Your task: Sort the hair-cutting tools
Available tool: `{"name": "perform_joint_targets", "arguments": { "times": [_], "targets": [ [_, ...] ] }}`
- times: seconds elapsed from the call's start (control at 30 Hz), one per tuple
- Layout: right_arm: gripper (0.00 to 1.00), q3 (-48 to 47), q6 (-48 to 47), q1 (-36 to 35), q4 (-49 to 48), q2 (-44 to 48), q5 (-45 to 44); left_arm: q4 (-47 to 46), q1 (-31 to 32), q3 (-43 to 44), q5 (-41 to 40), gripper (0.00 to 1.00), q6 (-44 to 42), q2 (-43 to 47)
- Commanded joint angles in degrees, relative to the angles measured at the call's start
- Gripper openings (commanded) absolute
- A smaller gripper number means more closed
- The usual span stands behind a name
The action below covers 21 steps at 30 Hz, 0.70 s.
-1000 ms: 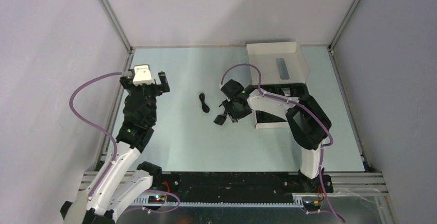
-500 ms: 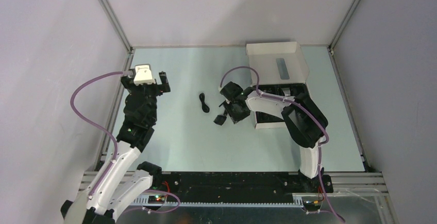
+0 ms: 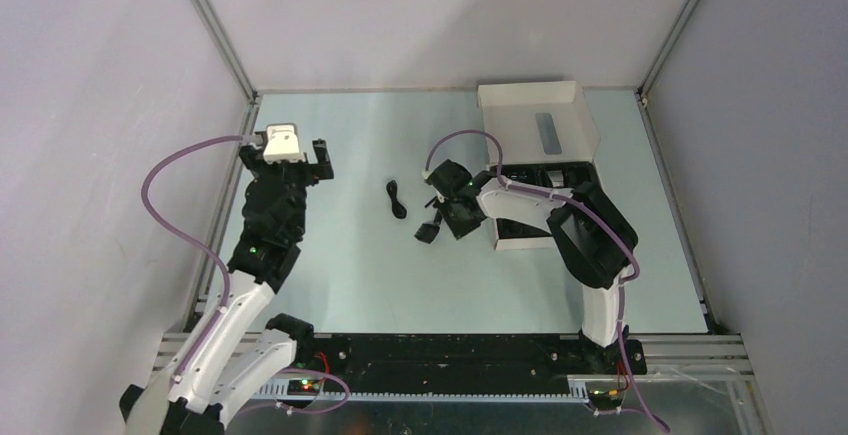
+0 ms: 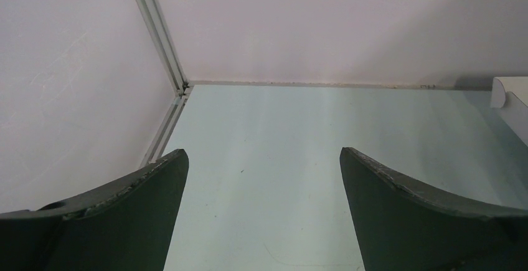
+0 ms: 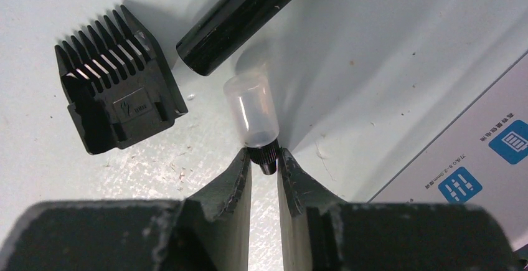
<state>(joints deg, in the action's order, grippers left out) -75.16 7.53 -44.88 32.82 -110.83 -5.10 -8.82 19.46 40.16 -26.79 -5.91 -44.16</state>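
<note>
In the right wrist view a small clear bottle [image 5: 251, 109] with a black ribbed cap [image 5: 266, 157] lies on the table. My right gripper [image 5: 264, 159] is shut on that cap, with both fingertips touching it. A black comb attachment [image 5: 118, 78] lies just left of the bottle, and a glossy black stick [image 5: 243, 15] lies beyond it. From above, the right gripper [image 3: 446, 217] sits low beside the comb attachment [image 3: 427, 233], and a black coiled cord [image 3: 397, 199] lies to their left. My left gripper [image 4: 261, 165] is open over bare table, far left [image 3: 316, 158].
The white cardboard box [image 3: 540, 120] stands open at the back right. Its lower tray [image 3: 522, 246] is just right of my right gripper, and its printed edge [image 5: 479, 159] is close to the right finger. The left wall post [image 4: 159, 40] stands ahead of the left gripper.
My right gripper's jaws have narrowed onto the bottle's cap. The left arm has shifted slightly to the right; its jaws stay wide.
</note>
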Motion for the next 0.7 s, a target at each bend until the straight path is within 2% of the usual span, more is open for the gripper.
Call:
{"name": "perform_joint_targets", "arguments": {
  "times": [0.0, 0.17, 0.37, 0.57, 0.67],
  "targets": [
    [0.12, 1.6, -1.1, -0.1, 0.3, 2.8, -1.4, -1.4, -0.4, 1.2, 3.7, 0.99, 1.5, -1.0],
    [0.05, 2.3, -1.3, -0.1, 1.6, 6.8, -2.1, -0.8, -0.5, 1.8, 7.5, 0.99, 2.5, -3.5],
    [0.00, 3.5, -1.3, -0.1, 2.6, 13.7, -1.7, 5.6, -0.4, 5.6, 12.8, 1.00, 7.2, -7.0],
    [0.00, 4.6, -1.4, -0.1, 2.4, 22.0, 2.6, 13.1, -0.3, 9.9, 21.8, 1.00, 17.6, -9.1],
    [0.00, 4.7, -1.5, -0.1, 1.3, 26.1, 6.1, 14.3, -0.4, 10.3, 29.4, 1.00, 23.5, -9.3]
  ]
}}
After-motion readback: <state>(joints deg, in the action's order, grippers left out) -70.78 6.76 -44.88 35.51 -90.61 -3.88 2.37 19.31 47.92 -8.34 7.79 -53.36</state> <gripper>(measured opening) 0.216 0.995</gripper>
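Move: The right hand already pinches the oil bottle close to the table. The box it belongs in is centred about 20 cm to the right and 5 cm farther out; the guard comb lies some 5 cm to the left and 1 cm back, with the black handle about 3 cm left and 4 cm ahead. From the left hand, the cable lies about 17 cm right, 3 cm ahead and 31 cm down, while the comb is roughly 25 cm right and 4 cm back at that same depth. Keeping its pinch on the oil bottle's dark cap, the right hand slides a centimetre or two right and back close to the table, then climbs quickly to about 10 cm up, its fingers swinging a little forward and left. The open left hand sets off about 7 cm right, also sinking some 3 cm, towards the cable, turning clockwise and tipping its fingers down. ##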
